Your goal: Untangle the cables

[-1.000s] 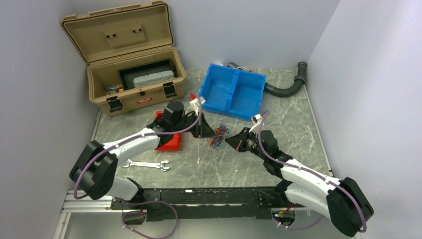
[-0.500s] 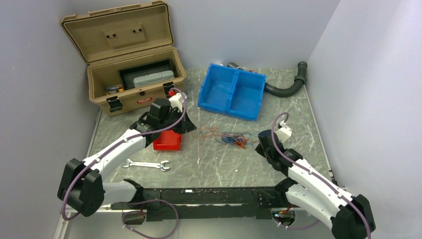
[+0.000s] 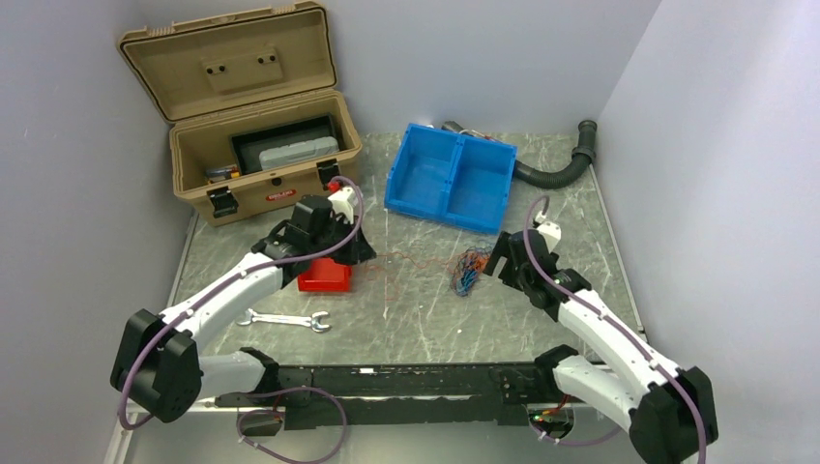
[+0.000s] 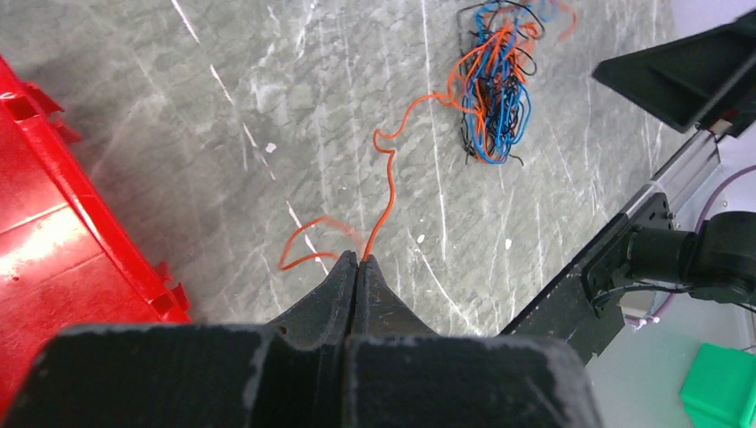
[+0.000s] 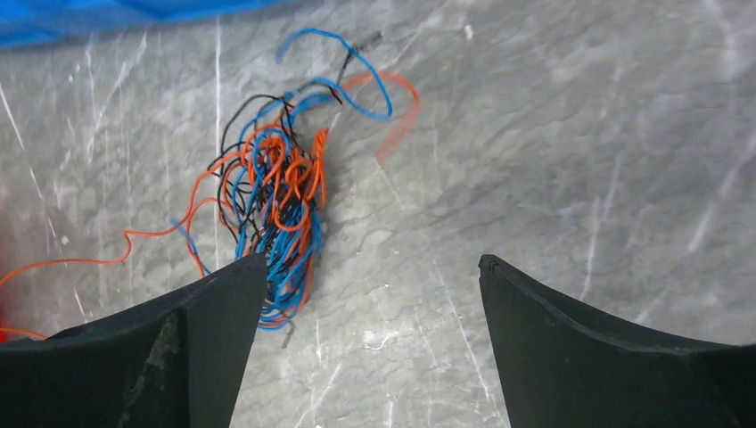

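Note:
The cables [image 3: 470, 270] lie in a tangled clump of thin orange, blue and black wires [image 5: 276, 205] on the marble table, right of centre. One orange wire [image 4: 390, 183] runs out of the clump [image 4: 493, 89] leftward into my left gripper [image 4: 358, 259], which is shut on it beside the red bin; this gripper [image 3: 367, 253] is raised well above the table. My right gripper [image 5: 373, 260] is open just right of the clump, with bare table between its fingers. Its left finger [image 5: 214, 303] overlaps the clump's edge. Seen from above, the right gripper [image 3: 490, 265] is next to the wires.
A small red bin [image 3: 324, 275] is under the left arm, and a wrench [image 3: 283, 320] lies nearer the front. At the back stand an open tan toolbox [image 3: 261, 155] and a blue two-part bin [image 3: 452, 179]. A black ribbed hose [image 3: 556, 169] curves in the far right corner.
My right gripper has opened and let go of the wires, which have drawn back into a compact clump. The right arm shifted a little toward them. The left gripper stayed shut on the orange wire.

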{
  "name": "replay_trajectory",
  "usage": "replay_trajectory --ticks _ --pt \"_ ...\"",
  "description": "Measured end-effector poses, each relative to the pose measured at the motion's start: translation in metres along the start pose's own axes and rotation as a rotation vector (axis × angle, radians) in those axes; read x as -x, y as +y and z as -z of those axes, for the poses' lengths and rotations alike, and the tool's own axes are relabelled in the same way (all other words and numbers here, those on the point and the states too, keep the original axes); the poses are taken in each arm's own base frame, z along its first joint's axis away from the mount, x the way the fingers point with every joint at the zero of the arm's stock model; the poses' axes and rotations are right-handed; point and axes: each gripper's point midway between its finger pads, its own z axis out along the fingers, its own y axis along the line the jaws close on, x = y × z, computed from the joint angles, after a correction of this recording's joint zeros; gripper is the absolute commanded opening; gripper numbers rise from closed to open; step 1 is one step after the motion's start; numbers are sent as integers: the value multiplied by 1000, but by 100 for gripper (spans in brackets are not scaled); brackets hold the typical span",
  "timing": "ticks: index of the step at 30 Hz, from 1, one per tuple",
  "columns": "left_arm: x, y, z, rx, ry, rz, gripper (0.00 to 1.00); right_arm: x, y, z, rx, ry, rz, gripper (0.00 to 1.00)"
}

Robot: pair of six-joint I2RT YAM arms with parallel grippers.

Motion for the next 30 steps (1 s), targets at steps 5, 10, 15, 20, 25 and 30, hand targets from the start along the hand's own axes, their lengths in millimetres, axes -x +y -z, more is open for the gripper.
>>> replay_trajectory --ticks 5,10,15,20,25,30 --pt "-6 -11 -2 -38 22 -28 0 -20 9 -14 16 112 48 84" --pt "-8 -22 -5 -60 38 -63 0 -39 23 -28 57 196 28 73" --pt "-1 -28 -2 -67 26 -81 0 -56 36 -43 92 256 33 60" --pt "4 -29 4 -53 15 -87 0 -70 40 -55 79 309 65 7" --pt "19 -26 17 -11 -28 -75 0 -62 39 -60 29 288 67 0" --pt "63 13 60 91 -203 39 0 -38 4 -46 -107 198 17 0"
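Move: The right hand, open and empty, has the middle of the cable bundle about 6 cm to its left, 3 cm ahead and 8 cm below; the blue tray's middle is roughly 23 cm ahead of this hand, 10 cm left and 7 cm lower. The left hand, already pinching an orange cable, has the bundle some 24 cm to its right, 2 cm ahead and 13 cm down, and the red box about 11 cm left, 5 cm ahead and 12 cm lower. The right hand sinks about 7 cm while going 6 cm left onto the near part of the bundle, tipping some 15 degrees further down, shuts its wide-open fingers on the strands, then draws them back to the right about 5 cm and slightly up. The left hand keeps its pinch on the orange cable, first easing a couple of centimetres right and back, then speeding up to the left by about 7 cm while rising and reaching a little forward, away from the bundle and past where it began. ##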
